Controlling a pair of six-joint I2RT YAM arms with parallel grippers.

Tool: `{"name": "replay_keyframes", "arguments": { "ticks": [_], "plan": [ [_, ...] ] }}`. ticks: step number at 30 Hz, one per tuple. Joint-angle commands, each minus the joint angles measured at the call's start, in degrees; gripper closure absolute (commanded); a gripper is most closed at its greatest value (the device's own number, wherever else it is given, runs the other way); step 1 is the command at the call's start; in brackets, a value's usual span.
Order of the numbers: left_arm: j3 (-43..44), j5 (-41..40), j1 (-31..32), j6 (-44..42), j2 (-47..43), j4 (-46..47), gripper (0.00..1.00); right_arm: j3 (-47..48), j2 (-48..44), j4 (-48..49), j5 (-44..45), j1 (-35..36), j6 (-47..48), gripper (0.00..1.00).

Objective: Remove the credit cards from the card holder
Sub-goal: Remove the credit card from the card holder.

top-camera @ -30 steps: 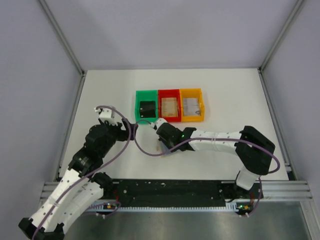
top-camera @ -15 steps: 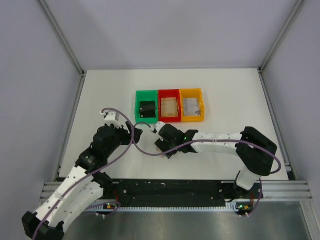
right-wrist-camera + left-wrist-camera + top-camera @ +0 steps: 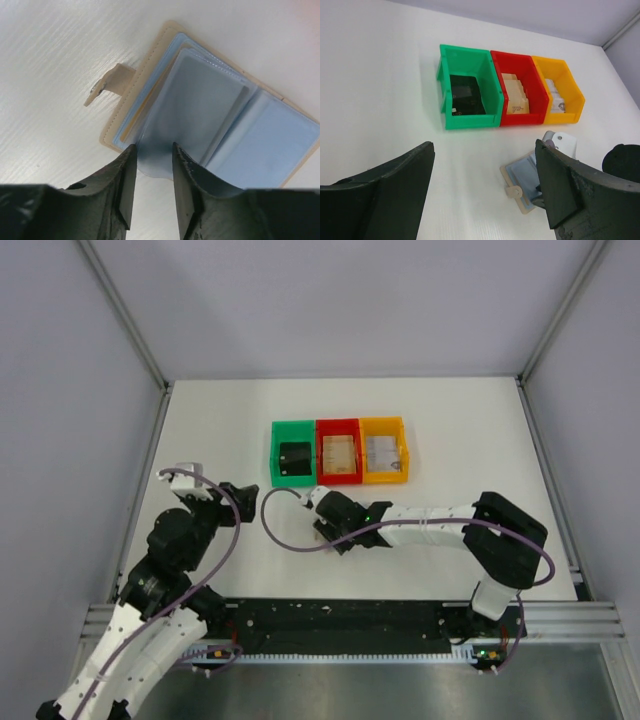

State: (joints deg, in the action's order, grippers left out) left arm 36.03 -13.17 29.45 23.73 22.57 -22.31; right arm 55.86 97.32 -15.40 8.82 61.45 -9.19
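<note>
The card holder (image 3: 220, 107) lies open on the white table, tan outside and light blue inside, with its strap tab (image 3: 107, 85) sticking out. My right gripper (image 3: 154, 150) hovers right over its near edge. The jaws stand a little apart, and the rim of a clear blue sleeve (image 3: 200, 105) lies between the fingertips. A thin orange-yellow edge (image 3: 136, 116) shows in the left pocket. In the left wrist view the card holder (image 3: 522, 175) lies ahead on the right. My left gripper (image 3: 484, 150) is wide open and holds nothing. From above, the left gripper (image 3: 230, 491) is well left of the right gripper (image 3: 329, 523).
Three small bins stand in a row behind the holder. The green bin (image 3: 279, 428) holds a dark card, the red bin (image 3: 338, 424) a tan one and the orange bin (image 3: 382, 422) a pale one. A purple cable (image 3: 275, 530) loops above the table between the arms.
The left arm has pulled back to the left, away from the holder. The right gripper went from shut to parted and stays over the holder.
</note>
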Motion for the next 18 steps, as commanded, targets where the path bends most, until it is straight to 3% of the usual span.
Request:
{"name": "replay_keyframes", "arguments": {
  "ticks": [1, 9, 18],
  "plan": [
    [2.1, -3.4, 0.2, -2.5, -1.3, -2.6, 0.15, -0.5, 1.7, -0.2, 1.1, -0.1, 0.0, 0.73],
    [-2.8, 3.7, 0.2, 2.0, 1.5, 1.0, 0.16, 0.0, 0.2, -0.5, -1.3, -0.5, 0.1, 0.99],
    [-6.0, 10.9, 0.2, 5.2, 7.5, 6.6, 0.16, -1.0, -6.1, 0.3, -5.8, -4.3, -2.7, 1.0]
  ]
}}
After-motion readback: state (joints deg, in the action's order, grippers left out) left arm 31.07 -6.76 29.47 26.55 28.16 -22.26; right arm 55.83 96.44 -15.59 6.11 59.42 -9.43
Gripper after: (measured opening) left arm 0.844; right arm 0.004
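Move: The right gripper straddles the near edge of the card holder's left leaf, with the middle of the card about 3 cm ahead, 1 cm to its right and 1 cm lower. The clasp lies some 5 cm left and 1 cm ahead of this hand, the right leaf about 7 cm right and 3 cm ahead, and the red box about 19 cm straight ahead. From the left gripper, the card is roughly 14 cm right, 2 cm ahead and 23 cm below. Hold the right gripper nearly still, low over the holder, and shut the half-open fingers fully to pinch the near edge of the card's clear pocket, easing up barely half a centimetre at the end. Lift the open left gripper about 1 cm, then sink it some 7 cm, drifting right towards the holder and tipping the fingers down about 10 degrees. ##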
